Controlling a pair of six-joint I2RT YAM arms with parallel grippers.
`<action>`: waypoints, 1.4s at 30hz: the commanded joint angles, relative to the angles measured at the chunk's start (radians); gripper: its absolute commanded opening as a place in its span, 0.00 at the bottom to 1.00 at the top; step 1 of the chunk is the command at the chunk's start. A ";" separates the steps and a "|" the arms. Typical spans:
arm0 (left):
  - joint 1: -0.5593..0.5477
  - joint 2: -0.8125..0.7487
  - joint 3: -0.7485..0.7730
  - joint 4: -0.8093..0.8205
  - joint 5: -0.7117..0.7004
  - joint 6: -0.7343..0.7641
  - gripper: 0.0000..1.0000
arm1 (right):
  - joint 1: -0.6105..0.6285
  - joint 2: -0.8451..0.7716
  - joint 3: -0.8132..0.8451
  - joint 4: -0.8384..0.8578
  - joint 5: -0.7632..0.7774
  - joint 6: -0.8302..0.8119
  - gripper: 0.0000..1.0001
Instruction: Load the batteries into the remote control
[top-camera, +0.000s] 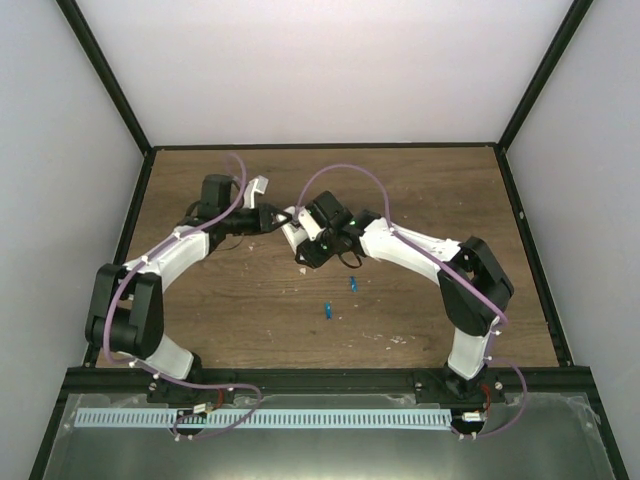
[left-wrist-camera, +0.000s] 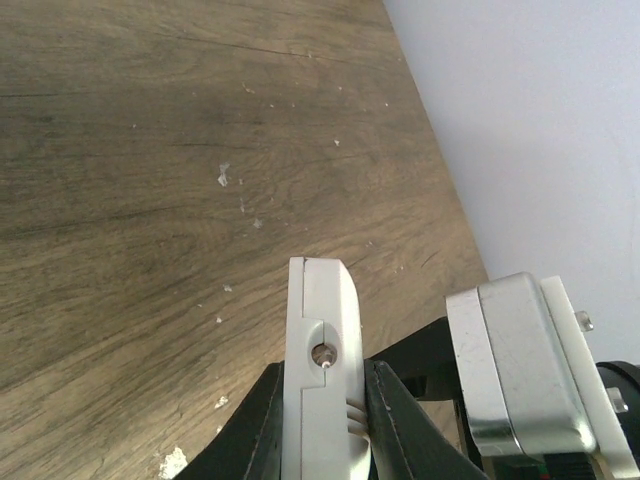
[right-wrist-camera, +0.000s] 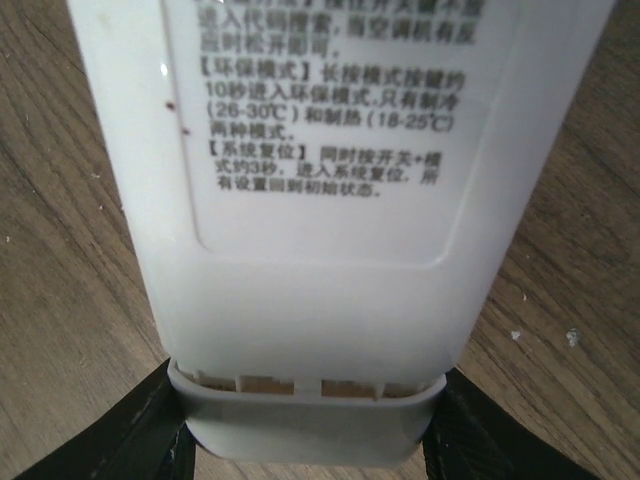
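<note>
The white remote control (top-camera: 292, 232) hangs above the middle of the table, held between both arms. My left gripper (top-camera: 272, 216) is shut on it. In the left wrist view the remote control (left-wrist-camera: 320, 310) stands edge-on between the black fingers (left-wrist-camera: 250, 430). My right gripper (right-wrist-camera: 310, 425) clamps the remote's other end across its width. There the remote control (right-wrist-camera: 310, 150) shows its back with a printed label, and a thin slotted gap opens above its grey end piece (right-wrist-camera: 310, 430). Two blue batteries (top-camera: 353, 284) (top-camera: 328, 312) lie on the table below the right gripper (top-camera: 305, 245).
The wooden table (top-camera: 400, 190) is walled by pale panels with black frame posts (top-camera: 110, 80). White crumbs (top-camera: 395, 340) lie near the front right. A silver and white block (left-wrist-camera: 510, 370) sits close to the right of the left fingers.
</note>
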 joint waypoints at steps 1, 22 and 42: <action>0.046 0.004 0.074 0.084 -0.047 0.002 0.00 | 0.012 0.020 -0.046 -0.143 0.003 -0.029 0.44; 0.083 0.029 0.101 0.101 -0.049 -0.011 0.00 | 0.012 0.017 -0.096 -0.156 0.013 -0.033 0.58; 0.081 -0.005 0.019 0.133 0.041 -0.037 0.00 | -0.009 -0.055 0.057 -0.029 0.062 -0.033 0.92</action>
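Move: The right gripper already pinches the battery cover at the low end of the remote control. The remote's middle is about 3 cm ahead, 2 cm left and 3 cm above it. One battery lies some 6 cm back and 12 cm right, the other about 13 cm back and 6 cm right, both roughly 10 cm below. From the left gripper, which holds the remote's top end, the cover is about 6 cm back, 4 cm right and 7 cm lower. Keep the left grip shut on the remote and hold the right on the cover, barely shifting, then part them quickly: right hand down, back and right about 9 cm, tilting some 15 degrees, its fingers coming off the cover; left hand about 6 cm forward, left and up. Then open the right gripper wide and bring it back up, forward and left towards the cover, while the left eases slightly back down. ##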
